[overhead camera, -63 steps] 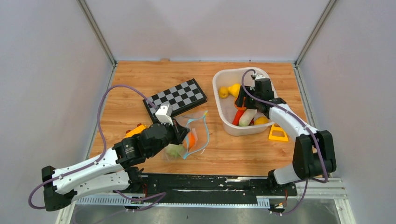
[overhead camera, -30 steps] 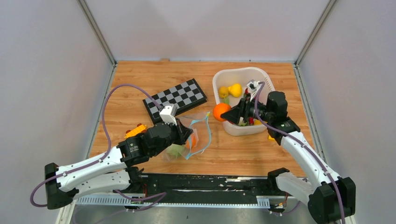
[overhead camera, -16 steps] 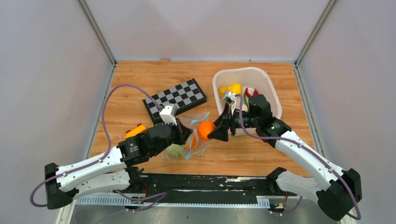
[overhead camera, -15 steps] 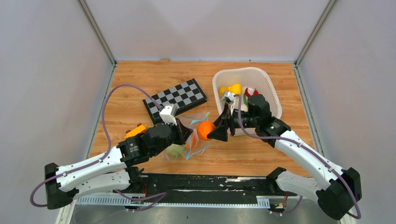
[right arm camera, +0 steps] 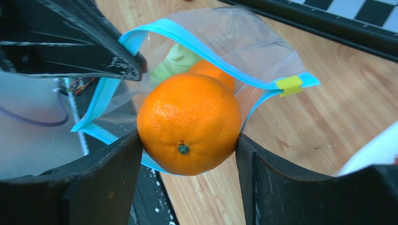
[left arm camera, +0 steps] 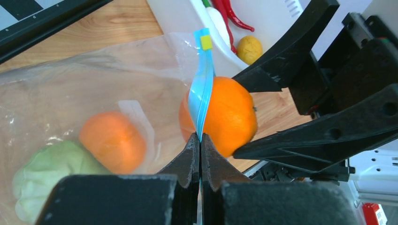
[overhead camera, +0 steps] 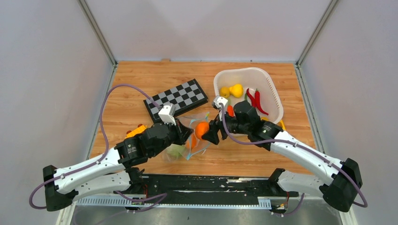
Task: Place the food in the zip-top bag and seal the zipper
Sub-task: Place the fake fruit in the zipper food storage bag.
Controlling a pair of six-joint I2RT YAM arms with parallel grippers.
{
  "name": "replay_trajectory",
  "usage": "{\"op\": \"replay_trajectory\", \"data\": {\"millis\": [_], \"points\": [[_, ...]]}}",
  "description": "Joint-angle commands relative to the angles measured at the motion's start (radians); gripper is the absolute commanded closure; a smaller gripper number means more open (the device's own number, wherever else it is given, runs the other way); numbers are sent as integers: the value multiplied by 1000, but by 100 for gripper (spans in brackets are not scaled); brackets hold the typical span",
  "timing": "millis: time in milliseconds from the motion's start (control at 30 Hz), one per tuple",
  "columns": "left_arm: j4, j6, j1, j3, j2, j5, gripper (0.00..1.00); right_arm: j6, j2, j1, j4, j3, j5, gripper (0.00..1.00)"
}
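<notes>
The clear zip-top bag (overhead camera: 185, 140) lies on the table with its mouth held up. My left gripper (left arm camera: 200, 139) is shut on the teal-blue zipper (left arm camera: 202, 91) strip at the mouth's edge. My right gripper (right arm camera: 188, 140) is shut on an orange (right arm camera: 188, 123) and holds it at the bag's open mouth, just in front of the zipper (right arm camera: 202, 44). In the top view the orange (overhead camera: 201, 128) sits between the two grippers. A second orange (left arm camera: 111, 140) and a green cabbage (left arm camera: 51, 173) lie inside the bag.
A white basket (overhead camera: 244, 70) at the back right holds yellow fruit (overhead camera: 236, 90) and red peppers (overhead camera: 256, 99). A chessboard (overhead camera: 177, 97) lies behind the bag. A yellow toy car (overhead camera: 135, 131) sits beside the left arm.
My right arm lifted the orange out of the basket and carried it left to the bag's mouth. The left gripper kept its hold on the zipper edge.
</notes>
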Motion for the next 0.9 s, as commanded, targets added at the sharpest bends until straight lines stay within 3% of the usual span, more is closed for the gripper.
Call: {"op": "replay_trajectory", "data": {"millis": [0, 300, 533, 700, 867], "points": [[16, 3, 2, 62, -26, 4, 100, -50, -7, 74, 77, 45, 246, 39], [10, -18, 1, 79, -36, 1, 100, -144, 23, 196, 192, 53, 376, 37], [20, -39, 1, 69, -61, -11, 100, -115, 129, 220, 234, 78, 394, 35], [15, -51, 1, 45, -91, -50, 100, -53, 130, 227, 340, 35, 465, 32], [6, -64, 2, 23, -120, -83, 100, -37, 157, 226, 394, 18, 437, 31]]}}
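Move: The open bag mouth, held up by the left hand, sits right in front of the right hand and the orange it carries: about 4 cm to its left, level fore and aft, a couple of centimetres lower. Inside the bag the other orange lies about 7 cm left, 3 cm back and 9 cm down, and the green melon some 14 cm left, 7 cm back and 13 cm down. From the left hand the mouth is about 3 cm right, 1 cm back and 4 cm below. Leftwards by about 5 cm and then increasingly forward too, some 3 cm, the right hand carries the still-pinched orange in through the bag mouth, rolling about 15 degrees so that its forward side rises. Its height only wavers by a centimetre or so. Meanwhile the left hand, fingers shut on the zipper rim, lifts the rim some 4 cm, edging left at the end. ##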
